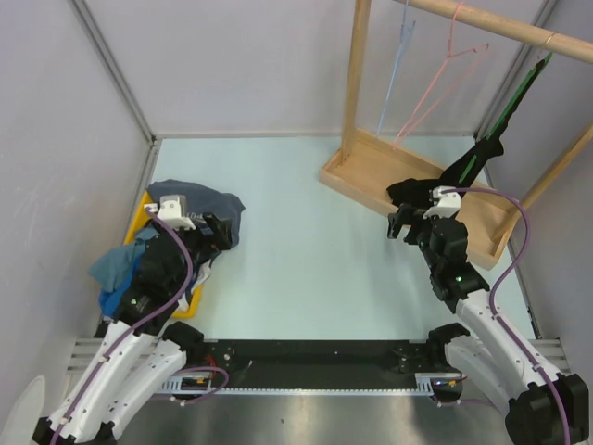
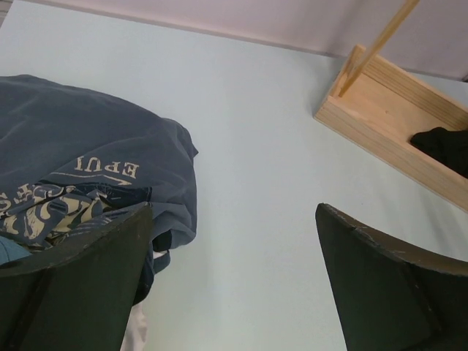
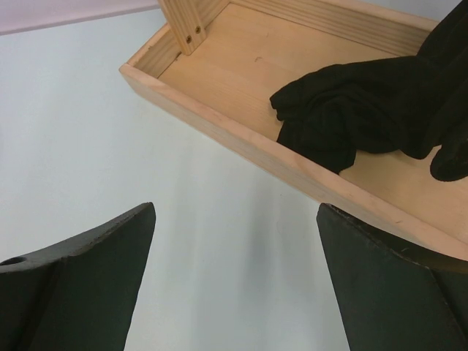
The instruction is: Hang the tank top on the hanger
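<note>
The pink wire hanger (image 1: 434, 85) hangs by its hook from the wooden rail (image 1: 500, 26) at the back right. Of the tank top I see only a bright blue patch (image 1: 109, 301) at the near edge of the clothes pile, beside the left arm. My left gripper (image 1: 219, 235) (image 2: 234, 212) is open over the table, just right of the dark navy printed shirt (image 1: 211, 204) (image 2: 95, 161), with nothing between its fingers. My right gripper (image 1: 406, 224) (image 3: 235, 208) is open and empty in front of the wooden rack base (image 1: 371, 171) (image 3: 241, 146).
A light blue wire hanger (image 1: 393, 74) hangs left of the pink one. A green hanger (image 1: 505, 116) carries black cloth (image 1: 417, 188) (image 3: 351, 95) that drapes into the rack base. A teal garment (image 1: 116, 264) lies on the pile in a yellow bin (image 1: 139, 218). Walls enclose the table.
</note>
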`<control>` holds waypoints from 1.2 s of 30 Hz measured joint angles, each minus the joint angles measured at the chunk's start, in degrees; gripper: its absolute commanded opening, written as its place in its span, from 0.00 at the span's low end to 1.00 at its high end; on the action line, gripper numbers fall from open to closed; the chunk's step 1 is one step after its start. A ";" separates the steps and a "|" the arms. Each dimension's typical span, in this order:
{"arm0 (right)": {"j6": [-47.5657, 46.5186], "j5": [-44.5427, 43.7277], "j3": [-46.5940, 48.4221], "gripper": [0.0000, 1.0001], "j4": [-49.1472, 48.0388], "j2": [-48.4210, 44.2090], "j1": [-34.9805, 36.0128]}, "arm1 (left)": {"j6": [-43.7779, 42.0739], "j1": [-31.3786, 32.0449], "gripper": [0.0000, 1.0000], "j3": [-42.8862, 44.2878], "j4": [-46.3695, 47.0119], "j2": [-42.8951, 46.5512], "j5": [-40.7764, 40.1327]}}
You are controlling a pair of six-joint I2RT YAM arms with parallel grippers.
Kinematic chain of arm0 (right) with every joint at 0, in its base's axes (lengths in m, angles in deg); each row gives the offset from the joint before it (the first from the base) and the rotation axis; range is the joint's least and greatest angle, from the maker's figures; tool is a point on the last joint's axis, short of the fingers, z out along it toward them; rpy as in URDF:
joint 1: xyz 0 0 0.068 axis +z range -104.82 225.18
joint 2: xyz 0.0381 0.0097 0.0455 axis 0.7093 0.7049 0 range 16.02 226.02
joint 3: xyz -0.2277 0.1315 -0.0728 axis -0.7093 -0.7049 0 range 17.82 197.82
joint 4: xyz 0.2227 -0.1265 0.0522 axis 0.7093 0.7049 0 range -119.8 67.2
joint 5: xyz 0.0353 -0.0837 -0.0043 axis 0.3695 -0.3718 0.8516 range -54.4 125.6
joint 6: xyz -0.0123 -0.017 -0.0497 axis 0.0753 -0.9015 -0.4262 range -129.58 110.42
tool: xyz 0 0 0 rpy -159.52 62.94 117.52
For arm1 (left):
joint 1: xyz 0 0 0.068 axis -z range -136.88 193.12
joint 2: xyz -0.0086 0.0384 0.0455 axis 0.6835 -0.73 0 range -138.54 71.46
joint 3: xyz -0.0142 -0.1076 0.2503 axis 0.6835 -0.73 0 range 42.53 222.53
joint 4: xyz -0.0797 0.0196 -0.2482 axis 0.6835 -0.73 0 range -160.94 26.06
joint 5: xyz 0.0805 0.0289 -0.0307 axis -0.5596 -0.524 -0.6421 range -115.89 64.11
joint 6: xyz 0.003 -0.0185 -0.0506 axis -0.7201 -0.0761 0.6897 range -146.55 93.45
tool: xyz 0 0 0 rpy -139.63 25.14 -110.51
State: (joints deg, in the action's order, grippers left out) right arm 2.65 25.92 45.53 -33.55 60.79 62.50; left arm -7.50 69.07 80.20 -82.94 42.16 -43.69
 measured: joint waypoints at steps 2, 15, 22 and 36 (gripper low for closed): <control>0.04 -0.02 0.00 1.00 0.11 0.02 -0.09 | -0.02 0.00 1.00 0.09 -0.66 -0.39 -0.07; 1.27 -0.13 0.02 1.00 0.13 1.62 -0.81 | 2.86 -4.39 1.00 3.19 -4.55 -12.41 2.64; 2.47 0.37 0.07 1.00 0.35 1.77 -2.49 | 11.65 -20.68 0.99 4.20 -15.82 -8.79 0.55; 4.96 4.04 0.07 1.00 0.63 2.21 -5.40 | 22.64 -20.79 0.99 6.86 -33.40 -6.01 -16.76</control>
State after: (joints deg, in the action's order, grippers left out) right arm 7.61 29.97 45.59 -32.92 63.00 57.10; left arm 15.14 48.28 87.06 -116.34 36.15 -60.45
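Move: The blue tank top in the yellow bin lies about 18 cm to the left hand's left, 5 cm back and roughly 20 cm below. The navy shirt is some 12 cm ahead of that hand and 7 cm left, the teal garment about 26 cm left and level with it, both roughly 20 cm down. From the right hand, the blue tank top lies about 54 cm left, 11 cm back and 14 cm lower. The open left hand dips, then swings about 14 cm left, also back, towards the blue tank top, turning 45 degrees counter-clockwise. ##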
